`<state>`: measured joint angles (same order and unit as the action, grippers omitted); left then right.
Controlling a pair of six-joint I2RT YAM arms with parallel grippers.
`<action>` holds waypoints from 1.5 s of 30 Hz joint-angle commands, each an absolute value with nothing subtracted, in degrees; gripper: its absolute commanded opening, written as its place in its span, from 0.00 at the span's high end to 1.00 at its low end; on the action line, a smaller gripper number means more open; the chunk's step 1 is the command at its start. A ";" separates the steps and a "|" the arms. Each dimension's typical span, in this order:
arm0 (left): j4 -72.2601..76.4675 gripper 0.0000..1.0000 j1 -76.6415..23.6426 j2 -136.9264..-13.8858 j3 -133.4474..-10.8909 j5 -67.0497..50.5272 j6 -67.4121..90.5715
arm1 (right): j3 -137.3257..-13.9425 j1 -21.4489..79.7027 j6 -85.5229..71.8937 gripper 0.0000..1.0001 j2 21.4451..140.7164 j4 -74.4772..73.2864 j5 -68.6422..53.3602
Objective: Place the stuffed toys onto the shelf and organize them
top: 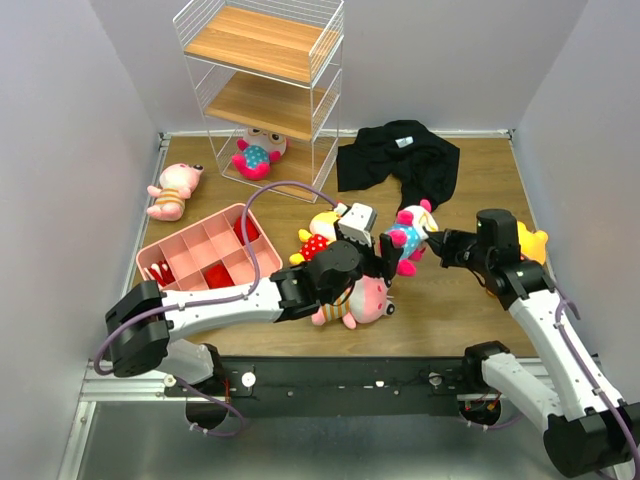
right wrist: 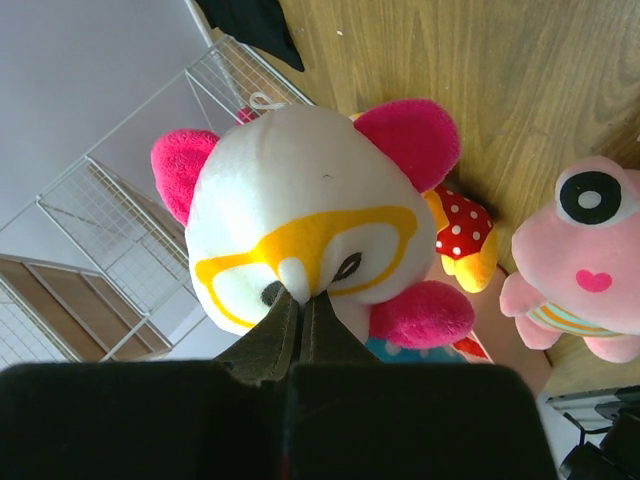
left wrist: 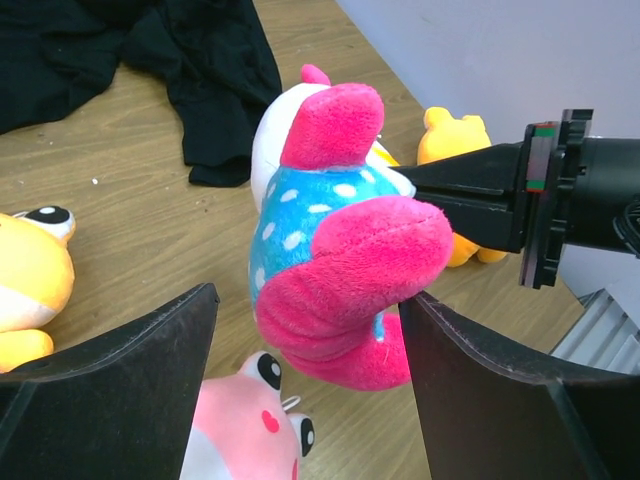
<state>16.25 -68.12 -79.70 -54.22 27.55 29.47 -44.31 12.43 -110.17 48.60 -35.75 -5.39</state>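
My right gripper (right wrist: pixel 305 295) is shut on the nose of a white-faced toy with yellow glasses (right wrist: pixel 300 190) and holds it above the floor (top: pixel 412 236). My left gripper (left wrist: pixel 308 300) stands open around that toy's pink legs (left wrist: pixel 340 290); its right finger touches them and the left one is apart. Below lies a pink striped toy (top: pixel 355 300), with a yellow polka-dot toy (top: pixel 318 236) beside it. Another yellow toy (top: pixel 534 243) sits behind my right arm. A second pink toy (top: pixel 176 190) lies far left. The shelf (top: pixel 265 45) holds one white-faced toy (top: pixel 258 155) on its bottom tier.
A pink compartment tray (top: pixel 160 262) lies behind my left forearm. A black garment (top: pixel 400 160) is spread on the wooden floor at the back right. White walls close in the sides.
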 commanded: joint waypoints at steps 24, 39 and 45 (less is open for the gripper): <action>6.96 1.00 -54.15 -61.12 -48.00 13.98 46.57 | -31.28 12.57 -87.29 0.07 30.68 -14.04 5.26; -5.98 1.00 -16.22 -46.93 -41.40 -6.67 62.92 | -33.05 12.66 -82.44 0.00 26.10 -17.76 5.64; 3.50 1.00 -6.07 -53.50 -38.24 -15.20 68.81 | -33.05 12.57 -80.51 0.00 27.86 -16.26 2.99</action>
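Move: The glasses-faced stuffed toy, held up by its head in the right fingers, has its middle about 4 cm ahead, 4 cm right and 2 cm below the left hand; from the right hand, it is level fore-and-aft, 4 cm left, 1 cm up. From the left hand, the pink frog lies 1 cm ahead, 6 left, 20 down; the yellow toy, 15 ahead, 14 left, 21 down; the shelf's bottom board, 36 ahead, 27 left, 22 down. Left edges right and shuts on the toy's lower body while right still pinches the head; right then opens wide and lifts clear, up and rightward, fingers tilting up some 35 degrees. Left then carries the toy about 29 cm left and 9 forward towards the shelf, arcing up then sinking, rolling left-side-down, swinging counter-clockwise and tipping its fingers down. ##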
